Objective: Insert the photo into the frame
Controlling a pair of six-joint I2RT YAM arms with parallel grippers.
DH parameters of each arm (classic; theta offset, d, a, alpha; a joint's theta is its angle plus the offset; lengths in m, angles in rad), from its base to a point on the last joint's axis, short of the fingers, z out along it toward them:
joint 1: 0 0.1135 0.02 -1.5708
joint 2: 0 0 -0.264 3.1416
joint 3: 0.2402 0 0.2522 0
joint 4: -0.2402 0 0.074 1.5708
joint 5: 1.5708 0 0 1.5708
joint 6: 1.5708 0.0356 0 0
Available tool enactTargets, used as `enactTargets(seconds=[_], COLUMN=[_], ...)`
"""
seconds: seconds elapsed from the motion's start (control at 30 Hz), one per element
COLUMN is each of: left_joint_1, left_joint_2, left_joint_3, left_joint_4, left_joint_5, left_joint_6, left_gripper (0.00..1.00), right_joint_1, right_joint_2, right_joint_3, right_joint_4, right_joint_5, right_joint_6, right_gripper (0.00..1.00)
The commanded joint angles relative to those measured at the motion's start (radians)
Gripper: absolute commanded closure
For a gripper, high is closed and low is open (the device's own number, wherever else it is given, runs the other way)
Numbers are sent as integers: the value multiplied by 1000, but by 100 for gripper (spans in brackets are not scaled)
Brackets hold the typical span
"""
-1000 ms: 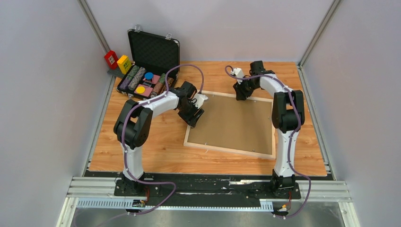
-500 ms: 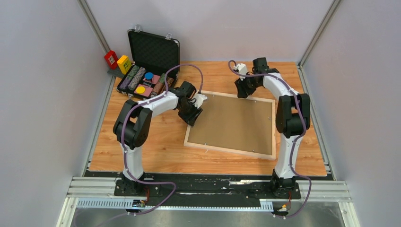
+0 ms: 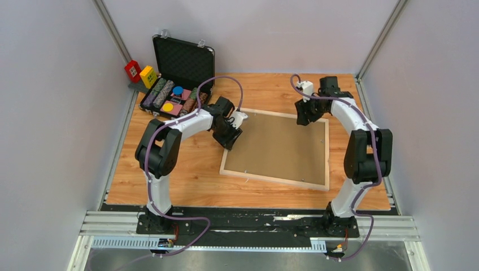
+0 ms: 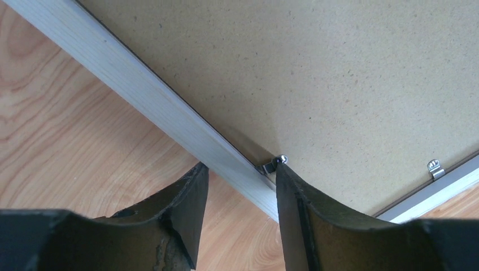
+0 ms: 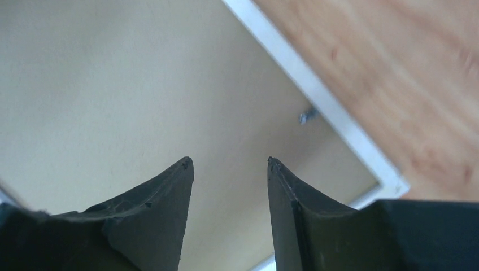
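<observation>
The frame (image 3: 271,179) of pale wood lies face down on the table with a brown backing board (image 3: 277,147) filling it. The photo is hidden. My left gripper (image 3: 230,142) is low over the frame's left rail (image 4: 141,90). In the left wrist view the gripper (image 4: 241,167) is open astride the rail, and its right fingertip touches a small metal clip (image 4: 274,163) at the board's edge. My right gripper (image 3: 303,117) hovers open over the board (image 5: 113,84) near the far right corner, with nothing between its fingers (image 5: 229,161). Another clip (image 5: 307,116) shows beside the rail (image 5: 316,93).
An open black case (image 3: 183,59) with coloured chips stands at the back left, with a red block (image 3: 133,70) and a yellow block (image 3: 148,75) beside it. Another clip (image 4: 434,168) sits on the frame's adjoining rail. Grey walls enclose the wooden table (image 3: 169,180).
My right arm has swung to the right along the frame's far rail, toward the far right corner, and its jaws have widened slightly. My left gripper stayed put, and its jaws have narrowed.
</observation>
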Motion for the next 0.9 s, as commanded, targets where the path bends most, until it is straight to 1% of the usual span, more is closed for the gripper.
enactTargets(seconds=[0.0,0.03,0.07,0.1,0.2,0.33,0.53,0.7,0.87], left_joint_1=[-9,-9,-9,-9,-9,-8,19,60,74], left_joint_2=[-18,-23,-26,-33,-45,-61,-39,-22,-31], left_joint_3=[23,24,25,27,40,57,111,128,110], left_joint_4=[43,39,36,29,16,18,34,60,92], left_joint_5=[-2,2,5,10,11,-4,-1,-7,-12], left_joint_6=[33,29,24,22,18,4,-62,-121,-141], left_gripper=[40,32,28,23,17,15,14,14,14], right_joint_1=[-45,-45,-46,-80,-109,-173,-244,-278,-308], right_joint_2=[-149,-180,-211,-242,-343,-418,-416,-378,-322], right_joint_3=[-127,-165,-202,-236,-325,-413,-507,-513,-500], right_joint_4=[5,8,13,19,40,69,115,131,142], right_joint_5=[-21,-19,-17,-13,5,24,2,42,79], right_joint_6=[85,91,97,104,131,185,247,259,262], right_gripper=[50,49,49,49,48,47,46,46,48])
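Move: The left fingers straddle the frame's left rail; its clip is at the inner fingertip, about 1 cm right and 1 cm below. The near-rail clip is roughly 9 cm back and 6 cm right of that hand. The clip on the right rail lies some 7 cm back, 8 cm right and 8 cm below the right hand, with the far-rail clip about 7 cm straight ahead and the far right corner some 6 cm ahead, 9 cm right. The right hand swings back about 11 cm and right some 9 cm, from over the backing by the far rail towards the right rail, turning roughly 30 degrees clockwise and sinking late, so that its still half-open fingers end above and astride that rail, a little nearer the robot than its clip. The left hand first spreads its fingers from half to nearly wide open around the left rail and its clip, then lifts off about 3 cm while going forward some 5 cm along the rail, with a slight counter-clockwise turn. ##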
